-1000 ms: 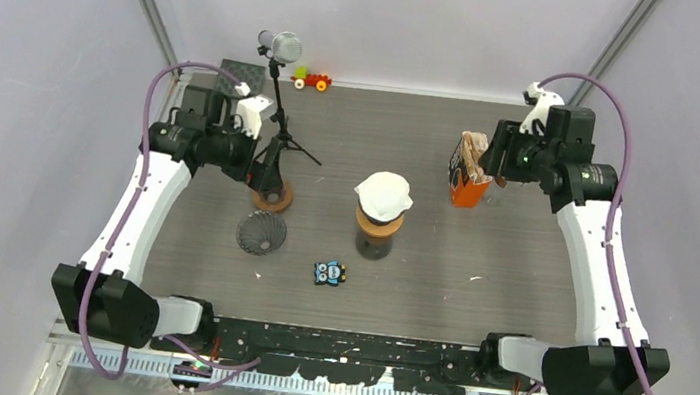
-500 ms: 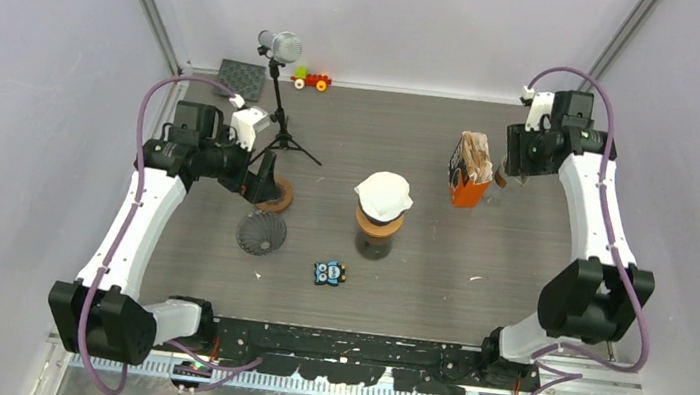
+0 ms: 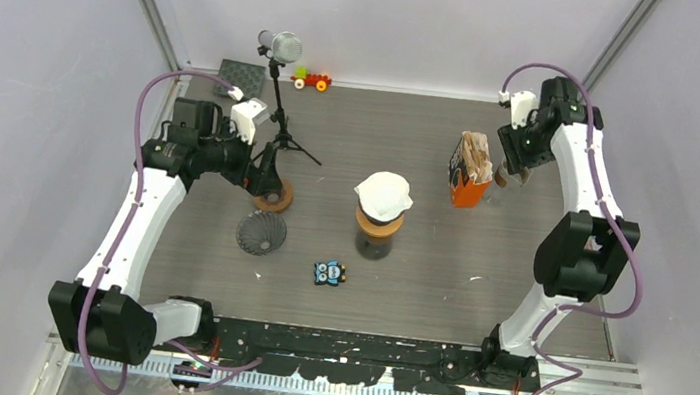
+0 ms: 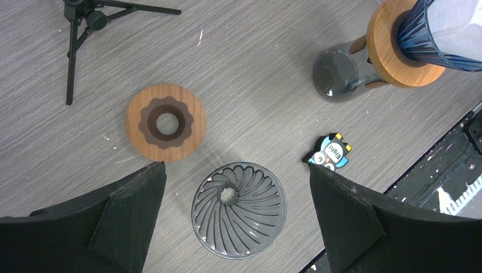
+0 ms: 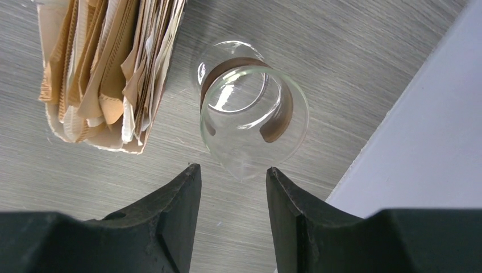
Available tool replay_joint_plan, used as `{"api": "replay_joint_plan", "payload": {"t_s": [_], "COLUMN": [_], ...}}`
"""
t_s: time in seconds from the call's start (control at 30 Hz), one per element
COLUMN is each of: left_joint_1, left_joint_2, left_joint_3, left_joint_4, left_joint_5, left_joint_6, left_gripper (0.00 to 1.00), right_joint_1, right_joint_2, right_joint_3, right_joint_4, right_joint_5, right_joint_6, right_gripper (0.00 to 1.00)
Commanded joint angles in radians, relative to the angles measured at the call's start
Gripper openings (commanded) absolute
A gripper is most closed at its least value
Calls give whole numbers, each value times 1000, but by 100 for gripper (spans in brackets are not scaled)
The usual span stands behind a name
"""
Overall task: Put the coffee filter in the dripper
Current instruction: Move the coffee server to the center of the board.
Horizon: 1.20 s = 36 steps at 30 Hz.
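A white coffee filter sits in the dark ribbed dripper on a wood-collared glass carafe at the table's middle. A second grey ribbed dripper lies bare on the table, below my wide open left gripper, which holds nothing. More brown and white filters stand packed in an orange holder. My right gripper hangs open and empty just right of that holder, with a clear glass vessel just beyond its tips.
A wooden ring lies beside the grey dripper. A microphone tripod stands at back left, with a small toy car and a black pad behind. An owl sticker lies near the front. The side wall is close to my right gripper.
The right arm has folded up and its wrist has come down at the back right, above the glass vessel, with its jaws narrowing slightly. The left arm shifted only a little.
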<state>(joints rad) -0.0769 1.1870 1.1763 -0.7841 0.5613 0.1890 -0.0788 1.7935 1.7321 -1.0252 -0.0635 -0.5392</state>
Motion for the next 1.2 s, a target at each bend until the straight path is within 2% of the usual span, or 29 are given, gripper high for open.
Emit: {"api": "replay_joint_plan", "payload": {"t_s": [0.0,0.27,0.37,0.43,0.6,0.8,0.97,1.17], "left_joint_1": [2,2,3,2,3,2,3,3], "left_joint_2": [7,35,42,44,53,63,53,56], "left_joint_3": [17,11,11,12,15,37,40,45], "left_joint_4": [43,47,49,44,47,55,74,90], "left_joint_5": [27,39,37,37,29,24,20,17], "left_joint_6": [-14,-28,-28,-24,-17,-20,-17,-21], "left_gripper": [100,100,100,100,100,100,100,100], "right_joint_1": [-3,-3,-3,-2,-8,-33,-23,92], "right_joint_2": [48,112,129,135,100,-10,-137,-326], "right_joint_3": [62,70,74,72,56,42,-62,-265], "right_joint_4": [-79,-89,-89,-91,-101,-188,-274,-255], "right_joint_5": [6,-29,-42,-42,-1,1,-64,-66], "right_joint_6": [-93,-116,-117,-117,-123,-136,-154,-166], "right_gripper": [50,44,38,31,2,1,1,1]}}
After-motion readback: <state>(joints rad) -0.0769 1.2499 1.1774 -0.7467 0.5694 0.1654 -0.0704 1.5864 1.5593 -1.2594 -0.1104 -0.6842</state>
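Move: Just right of the right hand's tips stands the coffee server, its middle about 4 cm to the right, 2 cm ahead and roughly 9 cm below. The filter box lies some 6 cm to the hand's left and 3 cm ahead, and the dripper stack about 23 cm left and 12 cm back. From the left hand, the coffee server is around 52 cm to the right and 5 cm ahead. Sinking about 5 cm almost straight down with the fingers half open, the right hand tips some 10 degrees more upright and shuts them on the left side of the coffee server's rim, one finger inside and one outside. Keeping that pinch, it draws the coffee server back towards the robot by about 10 cm and up about 5, quickening and veering slightly left at the end. ##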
